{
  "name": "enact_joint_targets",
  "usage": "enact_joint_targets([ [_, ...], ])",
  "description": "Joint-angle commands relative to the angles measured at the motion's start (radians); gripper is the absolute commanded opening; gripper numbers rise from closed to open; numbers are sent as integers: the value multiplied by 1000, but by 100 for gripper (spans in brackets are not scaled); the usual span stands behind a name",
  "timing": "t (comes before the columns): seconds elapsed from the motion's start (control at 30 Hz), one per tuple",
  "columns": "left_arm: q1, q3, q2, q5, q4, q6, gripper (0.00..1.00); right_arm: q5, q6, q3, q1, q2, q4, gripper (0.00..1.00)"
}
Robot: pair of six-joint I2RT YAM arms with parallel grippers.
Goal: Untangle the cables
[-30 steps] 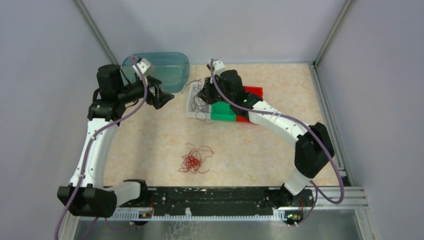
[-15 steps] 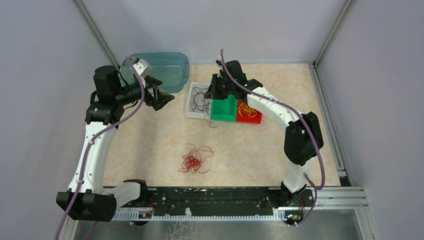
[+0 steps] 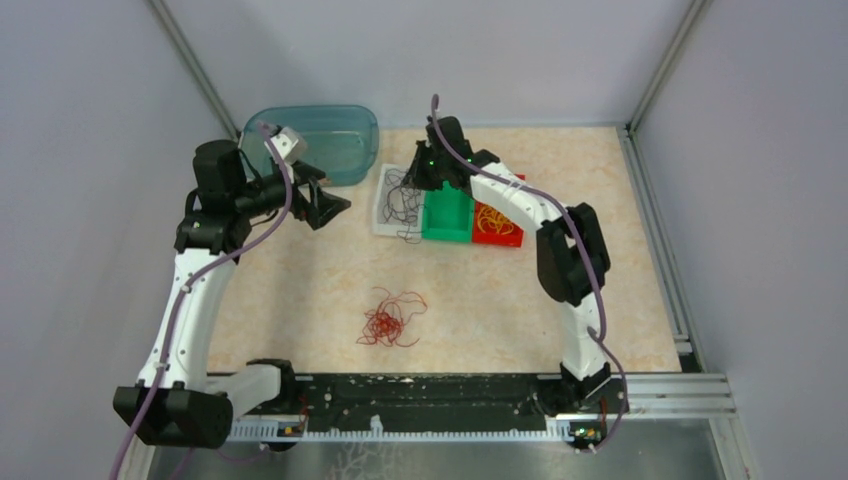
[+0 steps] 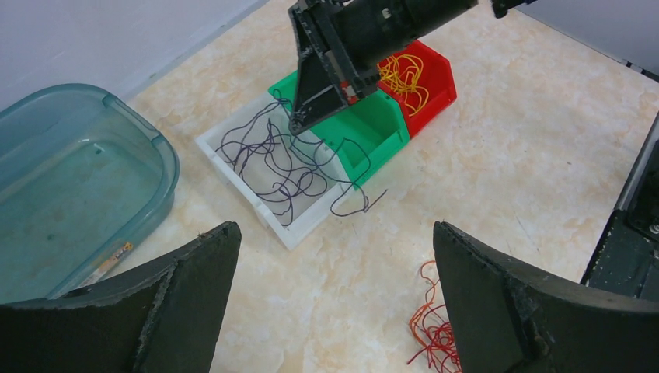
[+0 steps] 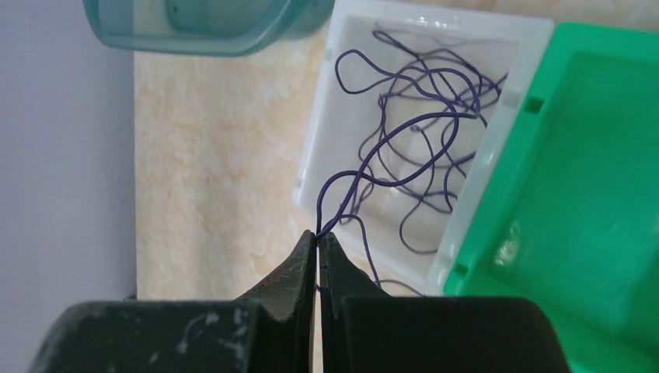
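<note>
Thin dark cables [image 3: 400, 200] lie curled in a white bin [image 3: 383, 224], one end trailing over its front rim. My right gripper [image 5: 319, 235] hangs above that bin, shut on a strand of the dark cable [image 5: 429, 116] that rises from the pile. A loose tangle of red cables [image 3: 388, 320] lies on the table nearer the arms. Yellow cables [image 4: 404, 78] fill a red bin [image 4: 439, 74]. My left gripper [image 4: 334, 229] is open and empty, hovering left of the white bin and facing it.
A green bin [image 3: 447, 215] stands between the white and red bins, touching both. A teal plastic tub [image 3: 340, 125] sits at the back left, close behind my left gripper. Grey walls enclose the table on three sides.
My right gripper has come down and turned above the white bin, staying shut. My left gripper has shifted slightly forward and right.
</note>
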Motion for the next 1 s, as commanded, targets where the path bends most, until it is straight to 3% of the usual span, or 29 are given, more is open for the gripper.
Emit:
enact_joint_targets([
  [0.0,-4,15,-14,-3,-8,-4,99,50,41,133,-1,100,54,0],
  [0.2,-2,20,-16,-8,-20,11,99,69,59,113,2,152,197,0],
  [0.53,-2,14,-14,-10,-19,15,99,183,-209,15,32,132,407,0],
  [0.97,-2,29,-13,-29,-33,22,99,263,-359,-90,67,148,606,0],
])
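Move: The right hand, closed on the purple cable, hovers near the front edge of the white box; the box's middle lies about 5 cm ahead, 2 cm left and 13 cm below. The green box's middle is 5 cm ahead and 9 cm right, just as low, while the big blue bin's is roughly 18 cm ahead and 22 cm left. From the open left hand the white box lies some 16 cm ahead, 12 cm right and 29 cm below. Forward and then down, about 6 cm each, with a slight drift left, the right hand carries its held piece of purple cable in from the front edge of the white box to low over its inside. In the second half the wrist turns some 25 degrees, leaving the shut fingers pointing more forward and less steeply down; they keep their pinch. ##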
